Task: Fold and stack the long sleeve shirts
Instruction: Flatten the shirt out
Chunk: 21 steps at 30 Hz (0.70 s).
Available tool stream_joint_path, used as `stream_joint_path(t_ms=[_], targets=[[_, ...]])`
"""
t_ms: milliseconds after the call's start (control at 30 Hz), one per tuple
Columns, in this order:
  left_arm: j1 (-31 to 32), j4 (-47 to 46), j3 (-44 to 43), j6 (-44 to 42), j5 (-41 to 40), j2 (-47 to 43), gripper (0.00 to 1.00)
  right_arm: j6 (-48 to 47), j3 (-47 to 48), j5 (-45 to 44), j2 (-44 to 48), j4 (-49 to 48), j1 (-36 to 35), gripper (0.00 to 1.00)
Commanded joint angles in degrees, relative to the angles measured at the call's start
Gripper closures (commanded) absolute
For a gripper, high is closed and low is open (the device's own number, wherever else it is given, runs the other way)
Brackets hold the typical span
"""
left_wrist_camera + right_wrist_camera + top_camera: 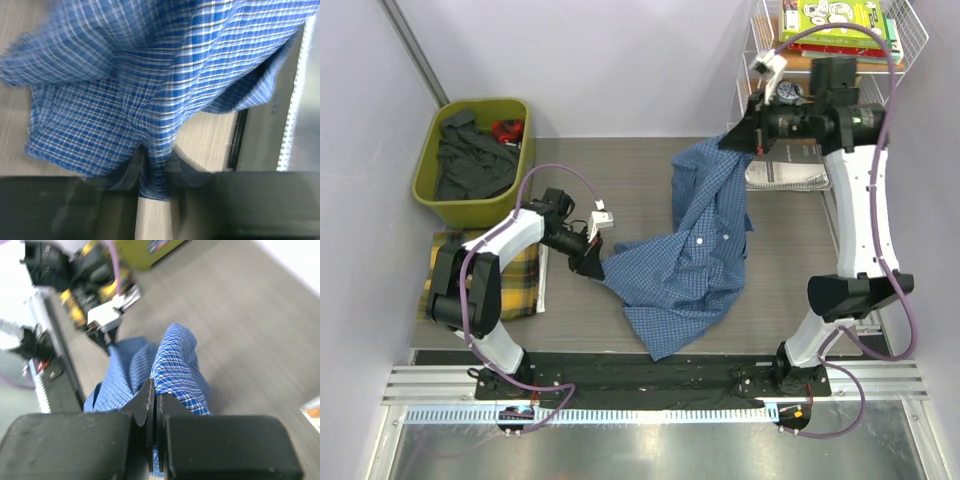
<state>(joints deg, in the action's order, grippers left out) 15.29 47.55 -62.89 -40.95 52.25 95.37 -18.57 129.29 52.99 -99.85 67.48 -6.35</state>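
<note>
The blue checked long sleeve shirt (690,250) hangs across the middle of the table, lifted at its far right end and trailing down to the front. My right gripper (732,137) holds that raised end high near the wire rack, shut on a fold of the cloth (175,360); in its wrist view the right gripper (156,395) stands with its jaws pressed together. My left gripper (592,265) is at the shirt's left edge, low over the table. In its own view the left gripper (156,167) pinches a narrow fold of blue cloth (150,75). The yellow plaid shirt (520,280) lies folded at the left, partly under the left arm.
A green bin (430,190) with dark clothes stands at the back left. A white wire rack (910,40) with books is at the back right, with a newspaper on its bottom shelf. A black rail (650,370) runs along the table's near edge.
</note>
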Motion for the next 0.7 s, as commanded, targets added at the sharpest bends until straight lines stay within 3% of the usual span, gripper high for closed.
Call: stream_joint_path(t_ms=[0, 167, 200, 267, 300, 433, 500, 600, 667], targets=[[-0.3, 4.5, -4.2, 2.1, 2.6, -4.3, 0.96, 6.9, 2.3, -1.7, 8.9, -10.7, 3.7, 0.99], [-2.6, 0.0, -18.4, 17.4, -10.2, -8.5, 1.00, 9.4, 1.6, -13.2, 11.4, -19.5, 8.3, 0.99], [-3.6, -1.3, -24.8, 23.7, -13.7, -8.0, 1.00, 9.7, 1.4, -15.1, 11.4, -21.1, 8.5, 0.99], [-4.0, -2.8, -33.3, 28.5, -22.1, -4.5, 1.00, 10.3, 1.2, -21.5, 10.4, -28.2, 8.6, 0.99], [-4.4, -2.3, -42.4, 29.5, -23.1, -3.2, 1.00, 11.2, 1.9, -23.8, 9.5, -30.5, 8.8, 0.99], [-4.5, -1.1, -58.0, 32.5, -29.3, 0.3, 1.00, 15.0, 18.0, -28.5, 2.2, -35.8, 13.2, 0.99], [-4.4, -0.2, -59.3, 31.2, -29.7, -2.3, 1.00, 15.1, 20.6, -27.9, 1.7, -36.1, 15.3, 0.99], [-4.4, 0.7, -48.7, 25.5, -23.1, -10.9, 1.00, 14.9, 12.9, -21.7, 8.2, -37.4, 19.4, 0.99], [-4.3, 2.7, -34.8, 19.1, -19.2, -15.8, 1.00, 12.3, 0.0, -19.6, 15.8, -38.0, 19.8, 0.99]])
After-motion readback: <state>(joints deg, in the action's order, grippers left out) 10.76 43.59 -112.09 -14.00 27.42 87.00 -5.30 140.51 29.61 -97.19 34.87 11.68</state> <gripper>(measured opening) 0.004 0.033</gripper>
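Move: The shirt's loose lower-left corner lies right between the left fingers, low over the table, not yet pinched; the shirt's middle is about 17 cm to the right of that hand and 2 cm ahead. The green bin stands roughly 22 cm left and 20 cm ahead, the plaid shirt about 25 cm left, level with it. From the right hand, already holding the shirt up high, that corner is some 26 cm left, 13 cm back and 31 cm below. The left fingers pinch shut on the shirt corner, then that hand sweeps it up some 33 cm and forward, easing slightly back at the end. The right keeps its grip and carries its end up and right, away from the left hand, nearly 20 cm each way, and a little forward. Both wrists swing from pointing inward to pointing forward, the left counter-clockwise, the right clockwise. ##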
